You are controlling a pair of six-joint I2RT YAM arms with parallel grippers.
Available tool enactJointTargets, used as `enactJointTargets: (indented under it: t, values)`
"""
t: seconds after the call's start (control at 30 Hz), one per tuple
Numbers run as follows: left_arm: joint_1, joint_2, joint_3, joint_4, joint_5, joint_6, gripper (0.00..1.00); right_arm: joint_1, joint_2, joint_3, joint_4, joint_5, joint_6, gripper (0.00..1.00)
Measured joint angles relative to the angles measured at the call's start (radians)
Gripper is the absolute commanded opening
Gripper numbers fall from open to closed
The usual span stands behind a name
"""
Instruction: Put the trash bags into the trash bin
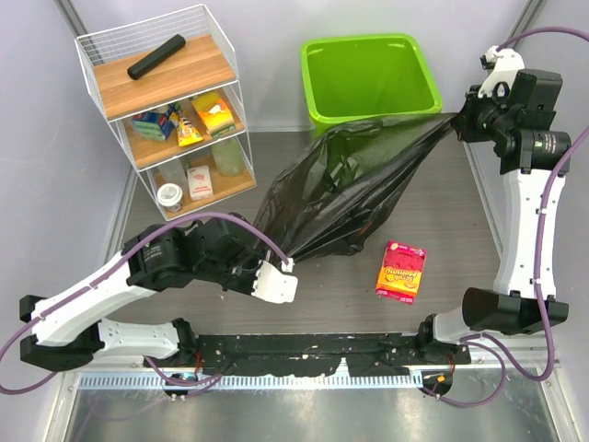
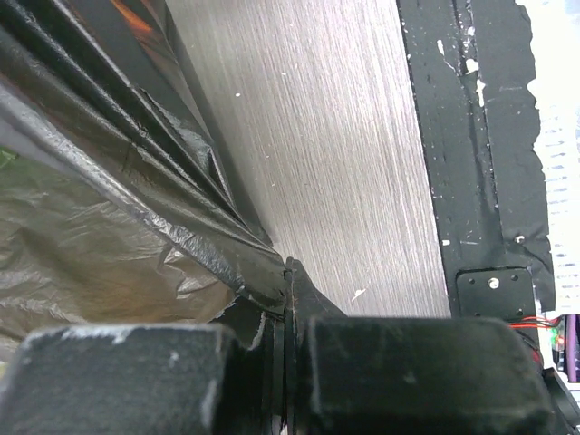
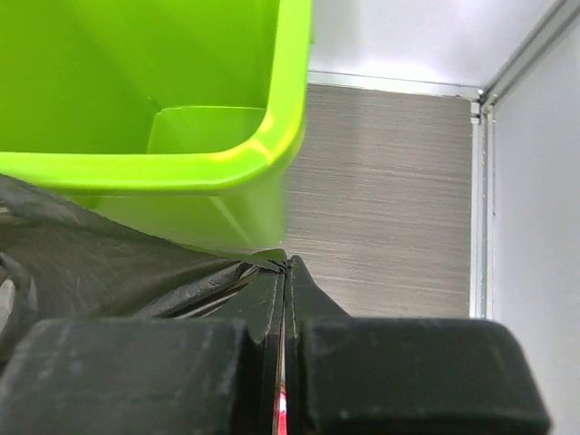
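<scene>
A glossy black trash bag (image 1: 345, 189) hangs stretched between my two grippers, sagging onto the table in front of the lime-green trash bin (image 1: 368, 78). My left gripper (image 1: 289, 264) is shut on the bag's near-left corner, well above the table; the wrist view shows crinkled black film (image 2: 136, 199) pinched at the fingertips (image 2: 288, 272). My right gripper (image 1: 453, 120) is shut on the bag's far-right corner, just beside the bin's front right corner. In the right wrist view the bin's rim (image 3: 181, 168) stands close above the pinched film (image 3: 109, 263), with the gripper (image 3: 286, 267) below it.
A white wire shelf (image 1: 170, 110) stands at the back left, with a rolled black cylinder (image 1: 155, 56) on its top board and small packages below. A red snack packet (image 1: 401, 271) lies on the table near the right arm. Walls close in on both sides.
</scene>
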Motion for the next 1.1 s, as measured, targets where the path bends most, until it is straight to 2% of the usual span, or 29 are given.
enactJointTargets:
  t: [0.17, 0.23, 0.37, 0.4, 0.47, 0.6, 0.73, 0.87, 1.1]
  values:
    - [0.0, 0.002, 0.021, -0.005, 0.026, -0.002, 0.1, -0.005, 0.0, 0.001, 0.003, -0.124, -0.004, 0.01]
    - [0.0, 0.021, 0.061, -0.005, 0.047, -0.005, 0.18, -0.007, 0.0, 0.001, 0.01, -0.173, -0.002, 0.01]
    - [-0.002, 0.085, 0.148, 0.003, 0.112, -0.008, 0.6, -0.008, -0.006, -0.001, 0.039, -0.246, 0.003, 0.01]
    - [-0.002, 0.105, 0.164, 0.005, 0.129, -0.013, 0.68, -0.008, -0.009, -0.001, 0.046, -0.26, 0.005, 0.01]
    - [-0.002, 0.142, 0.184, 0.008, 0.156, -0.019, 0.76, -0.008, -0.015, -0.001, 0.056, -0.284, 0.011, 0.01]
    - [-0.002, 0.209, 0.192, 0.022, 0.187, -0.038, 0.8, -0.008, -0.032, -0.001, 0.084, -0.336, 0.025, 0.02]
    - [-0.001, 0.231, 0.2, 0.08, 0.159, -0.084, 0.82, -0.008, -0.046, -0.002, 0.107, -0.389, 0.037, 0.01]
    - [0.008, 0.239, 0.268, 0.196, 0.034, -0.154, 0.83, -0.008, -0.068, -0.017, 0.129, -0.435, 0.04, 0.01]
    - [0.067, 0.333, 0.425, 0.45, -0.266, -0.22, 0.87, -0.008, -0.115, -0.047, 0.131, -0.503, 0.025, 0.01]
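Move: The left hand pinches the black bag's lower corner; the middle of the stretched bag is about 15 cm ahead, 19 cm right and 2 cm up. The green bin lies some 42 cm ahead and 26 cm right of that hand, its middle 8 cm lower; the red box about 11 cm ahead, 35 cm right, 25 cm below. From the right hand, holding the other end, the bag's middle is 14 cm back, 27 cm left, 12 cm down; the bin 14 cm ahead, 20 cm left, 22 cm down. The left fingers let go of the bag's corner and open wide, that hand easing right and a little up, then sweeping up, forward and right over the bag, some 20 cm in all, fingers tilting flatter and round towards forward. The right hand keeps its pinch, carrying its end about 8 cm left, rising and drawing back slightly, wrist turning about 25 degrees counter-clockwise. ##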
